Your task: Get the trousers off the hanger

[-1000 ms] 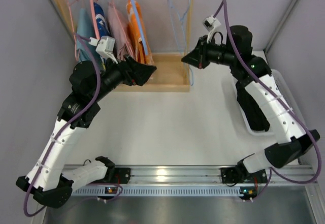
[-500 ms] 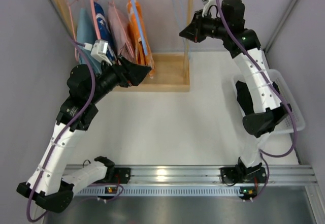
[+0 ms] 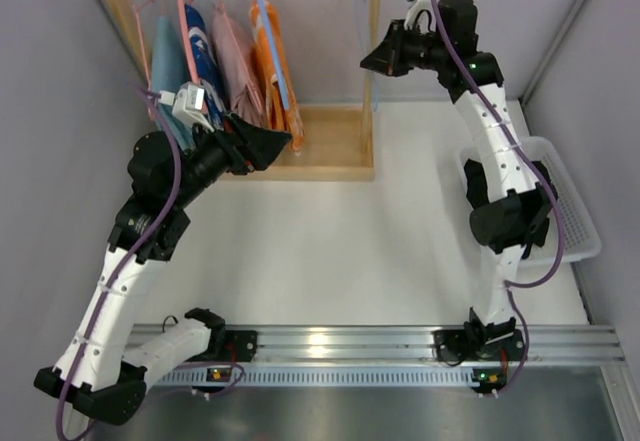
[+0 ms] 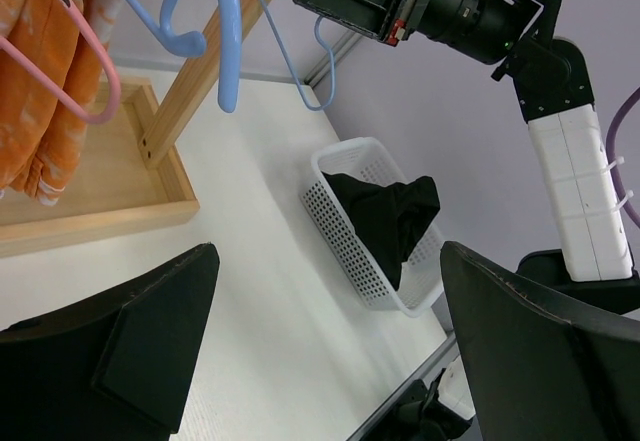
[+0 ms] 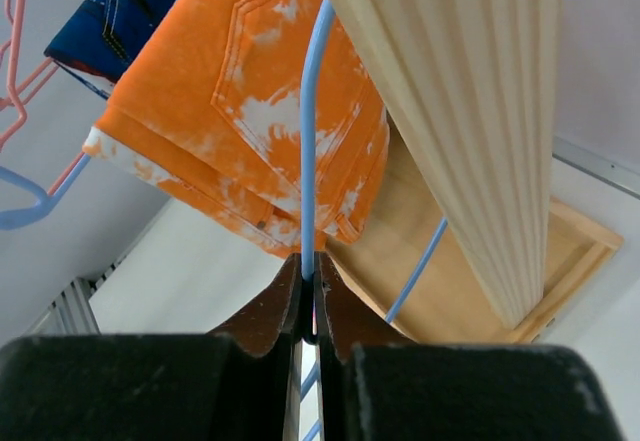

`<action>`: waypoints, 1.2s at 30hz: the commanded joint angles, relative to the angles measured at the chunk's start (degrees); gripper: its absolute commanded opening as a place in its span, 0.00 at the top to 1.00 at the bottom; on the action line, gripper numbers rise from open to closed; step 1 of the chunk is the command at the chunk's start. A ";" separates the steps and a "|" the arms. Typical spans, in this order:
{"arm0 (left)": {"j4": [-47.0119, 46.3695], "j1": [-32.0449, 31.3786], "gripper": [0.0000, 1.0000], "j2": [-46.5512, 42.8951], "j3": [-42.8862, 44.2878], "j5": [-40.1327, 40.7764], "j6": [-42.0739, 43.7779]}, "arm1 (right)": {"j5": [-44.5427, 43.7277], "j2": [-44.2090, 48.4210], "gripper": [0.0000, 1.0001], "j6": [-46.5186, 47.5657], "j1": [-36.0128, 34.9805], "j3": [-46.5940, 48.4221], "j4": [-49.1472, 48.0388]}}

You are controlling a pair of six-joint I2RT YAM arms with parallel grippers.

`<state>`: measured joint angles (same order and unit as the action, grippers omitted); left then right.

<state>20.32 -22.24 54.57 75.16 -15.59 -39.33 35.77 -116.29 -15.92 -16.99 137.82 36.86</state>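
Orange trousers (image 3: 275,61) with white blotches hang on the wooden rack (image 3: 330,156), draped over a light-blue hanger (image 4: 95,81); the right wrist view shows them close up (image 5: 250,111). Black trousers (image 4: 390,216) lie in the white basket (image 4: 340,231). My right gripper (image 3: 370,61) is up beside the rack's right post (image 5: 450,111), shut on the wire of an empty light-blue hanger (image 5: 308,161). My left gripper (image 3: 272,146) stands wide open with nothing between its fingers (image 4: 130,351), just below and left of the orange trousers.
More garments hang left of the orange pair: pink (image 3: 232,61), dark blue patterned (image 3: 200,51) and light blue (image 3: 165,61). Two blue hangers (image 4: 215,31) hang by the post. The basket (image 3: 580,231) sits at the table's right edge, next to the right arm.
My right gripper has moved toward the rack's rail, carrying the empty blue hanger, and its arm has straightened. My left gripper has edged left toward the hanging clothes, still open.
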 commanded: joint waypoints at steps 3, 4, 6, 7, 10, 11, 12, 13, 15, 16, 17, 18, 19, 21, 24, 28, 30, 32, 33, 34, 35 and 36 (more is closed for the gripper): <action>-2.83 0.88 0.01 -0.86 0.08 -0.93 1.53 | 1.23 1.58 0.72 -1.31 0.73 0.00 -2.58; -2.83 1.06 0.01 -0.78 0.78 -1.36 1.89 | 0.97 2.20 0.67 -1.30 0.65 -1.14 -2.67; -2.83 1.58 0.01 -0.25 1.48 -2.59 2.76 | 0.80 4.74 0.51 -1.48 0.47 -2.90 -3.89; -2.74 1.59 0.01 -0.25 1.92 -3.29 2.86 | 0.62 5.71 0.47 -1.57 0.38 -5.17 -4.16; -2.74 1.85 0.01 -0.34 2.54 -3.39 4.43 | 0.18 10.28 0.29 -2.18 0.38 -9.91 -4.95; -2.74 1.85 0.01 -0.42 2.98 -3.30 4.79 | 0.00 11.42 0.26 -2.18 0.47 -11.07 -5.04; -2.65 2.11 0.01 -0.51 3.33 -3.21 5.57 | -0.69 13.96 0.20 -2.10 0.47 -12.30 -5.05; -2.30 2.20 0.01 -0.43 3.77 -2.95 5.84 | -1.22 15.29 0.18 -2.01 0.38 -14.75 -4.96; -1.95 2.55 0.01 -0.43 5.17 -2.69 7.07 | -2.97 19.32 0.14 -0.96 0.56 -17.13 -4.78; -1.77 2.73 0.01 -0.43 5.61 -3.12 7.42 | -3.68 20.56 0.13 -0.26 0.47 -19.32 -4.09; -1.51 2.81 0.03 -0.34 7.01 -2.60 7.78 | -4.47 22.93 0.13 1.23 0.38 -20.39 -3.56; -1.07 2.90 0.04 0.27 7.81 -2.42 7.87 | -5.78 23.91 0.12 2.38 0.38 -22.14 -2.94; -0.37 2.90 0.05 0.71 8.94 -2.16 7.95 | -6.76 24.96 0.10 3.34 0.47 -23.02 -1.11; 0.33 3.08 0.10 2.64 12.27 -0.67 7.95 | -9.12 27.95 0.06 6.07 0.64 -25.65 0.13; 3.49 2.99 0.16 6.42 19.20 1.44 9.00 | -10.80 31.38 0.01 7.66 1.61 -28.47 1.46; 4.82 3.08 0.19 14.05 27.03 3.82 10.06 | -12.83 35.33 0.01 8.01 2.32 -32.43 1.72; 4.73 3.08 0.24 16.96 30.38 4.34 9.89 | -13.62 37.71 0.01 8.28 2.49 -35.23 0.76; 4.82 2.99 0.31 20.82 34.87 6.35 9.54 | -14.15 39.46 0.01 8.28 2.49 -36.74 0.14; 4.91 2.99 0.35 21.71 35.75 8.11 9.45 | -14.32 39.82 0.01 8.28 2.49 -37.53 -0.21; 4.91 2.99 0.44 22.85 37.15 11.34 9.45 | -14.50 39.91 0.01 8.28 2.49 -37.71 -0.30; 5.00 2.99 0.49 24.34 37.60 13.55 9.27 | -14.76 40.35 0.01 8.28 2.58 -37.80 -0.30; 4.91 2.99 0.53 25.14 37.78 14.97 9.19 | -14.68 40.44 0.00 8.28 2.49 -37.80 -0.21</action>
<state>24.93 -19.55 77.87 110.26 -7.57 -30.46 22.50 -78.24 -8.58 -15.18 99.83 37.76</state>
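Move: The right fingers still pinch the empty blue hanger; the rod end it hangs from is about 8 cm ahead and 14 cm above them. The wooden post is roughly 8 cm ahead, 1 cm right, and the orange trousers some 21 cm left, 2 cm ahead. From the left hand, the blue hanger carrying those trousers is about 23 cm ahead and 3 cm left, near hand height. The pink trousers are 24 cm ahead, 11 cm left; the empty hanger 27 cm ahead, 18 cm right. Opening wide and letting go of the empty hanger, the right hand dips slightly, then draws back about 12 cm and right some 9 cm, clear of the post and turning a little clockwise. The left hand, nearly still at first, rises about 11 cm, then drives forward some 9 cm towards the orange trousers' hanger, tipping up slightly while its fingers half close. ##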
